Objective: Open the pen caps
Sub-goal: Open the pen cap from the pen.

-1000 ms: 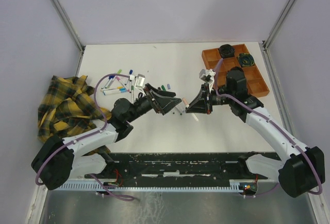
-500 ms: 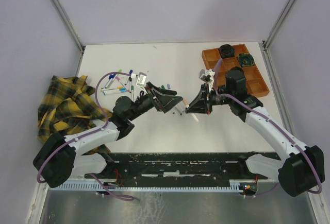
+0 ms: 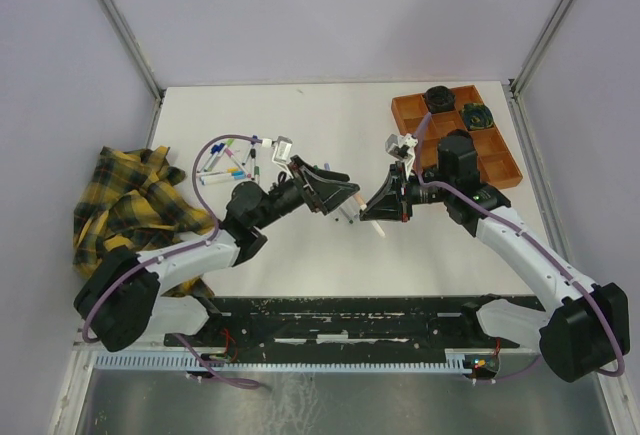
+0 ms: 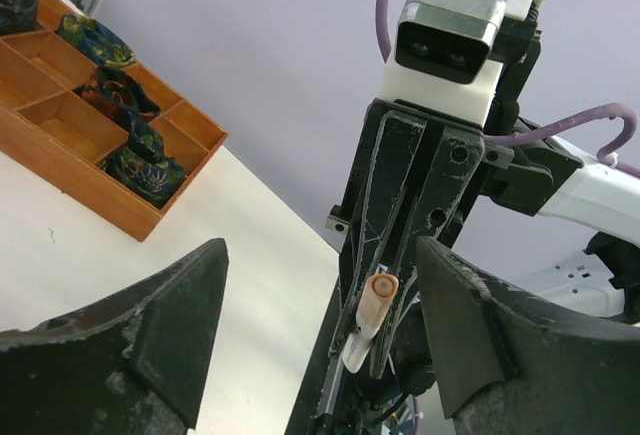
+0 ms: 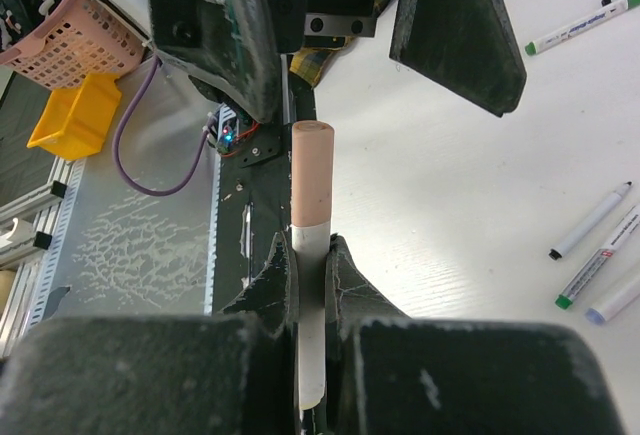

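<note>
My right gripper (image 5: 311, 255) is shut on the white barrel of a pen (image 5: 310, 300), and its peach pen cap (image 5: 311, 175) sticks out towards the left arm. In the top view that pen (image 3: 366, 213) hangs above the table's middle between both arms. My left gripper (image 4: 320, 260) is open, its two fingers (image 5: 455, 35) apart on either side of the cap (image 4: 379, 294) without touching it. Several more pens with coloured pen caps (image 3: 232, 160) lie loose at the back left, and a few show in the right wrist view (image 5: 590, 220).
An orange compartment tray (image 3: 500, 160) with black round objects (image 3: 437, 100) stands at the back right. A yellow plaid cloth (image 3: 130, 205) lies at the left edge. Off the table, the right wrist view shows a pink basket (image 5: 75, 30) and a yellow bin (image 5: 75, 115).
My left gripper has moved right and forward until its fingers flank the pen cap, and its jaws have narrowed a little. The right arm and its pen have stayed still.
</note>
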Controlling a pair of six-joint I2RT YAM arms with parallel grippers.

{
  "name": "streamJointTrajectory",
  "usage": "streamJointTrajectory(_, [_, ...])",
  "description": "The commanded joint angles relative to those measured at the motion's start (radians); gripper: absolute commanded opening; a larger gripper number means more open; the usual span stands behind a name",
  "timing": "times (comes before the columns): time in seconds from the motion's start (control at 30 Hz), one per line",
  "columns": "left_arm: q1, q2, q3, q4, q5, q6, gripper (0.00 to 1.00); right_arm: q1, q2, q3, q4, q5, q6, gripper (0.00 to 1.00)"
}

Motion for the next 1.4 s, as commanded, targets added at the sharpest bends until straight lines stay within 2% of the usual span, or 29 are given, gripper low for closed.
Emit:
streamJointTrajectory(0.0, [0.004,0.044,0.031,0.114,0.062,-0.024,0.77,-0.002,-0.002,0.046,0.044,-0.028,0.009,0.00])
streamJointTrajectory(0.07, [0.003,0.069,0.021,0.170,0.083,-0.060,0.69,-0.003,0.000,0.043,0.056,-0.028,0.021,0.00])
streamJointTrajectory(0.23, [-0.013,0.106,-0.001,0.271,0.092,-0.094,0.60,-0.003,0.012,0.036,0.077,-0.025,0.044,0.00])
streamJointTrajectory(0.43, [-0.049,0.105,-0.002,0.270,0.067,-0.060,0.59,-0.002,0.027,0.038,0.084,-0.018,0.059,0.00])
streamJointTrajectory(0.57, [-0.061,0.110,-0.005,0.266,0.063,-0.053,0.50,-0.002,0.027,0.033,0.096,-0.014,0.072,0.00])
streamJointTrajectory(0.7, [-0.070,0.120,-0.003,0.263,0.062,-0.049,0.46,-0.001,0.028,0.031,0.104,-0.011,0.082,0.00])
streamJointTrajectory(0.93, [-0.079,0.129,0.008,0.259,0.060,-0.036,0.31,-0.001,0.029,0.029,0.116,-0.010,0.095,0.00])
streamJointTrajectory(1.1, [-0.079,0.116,0.015,0.257,0.028,0.005,0.03,-0.001,0.034,0.022,0.132,-0.011,0.110,0.00])
streamJointTrajectory(1.37, [0.003,0.001,0.156,0.104,-0.193,0.168,0.03,0.003,0.069,0.019,0.133,-0.018,0.112,0.00])
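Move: Just back and right of the open left hand is the orange pen cap, about 3 cm back, 3 cm right and 1 cm below. From the right hand, which already grips the pen's white body, this cap sits some 4 cm up, 2 cm forward and 1 cm left. Loose uncapped pens lie on the table roughly 9 cm ahead of the left hand, 1 cm left and 22 cm below; a loose blue cap is about 10 cm beyond them and 4 cm farther left. Easing right and back by about 4 cm in all while turning some 8 degrees clockwise, the left hand brings its open fingers around the orange cap and closes them until they pinch it. It then draws forward about 1.5 cm with the cap gripped, turning most of the way back, while the right hand keeps its hold on the body and gets carried forward roughly 1 cm. ##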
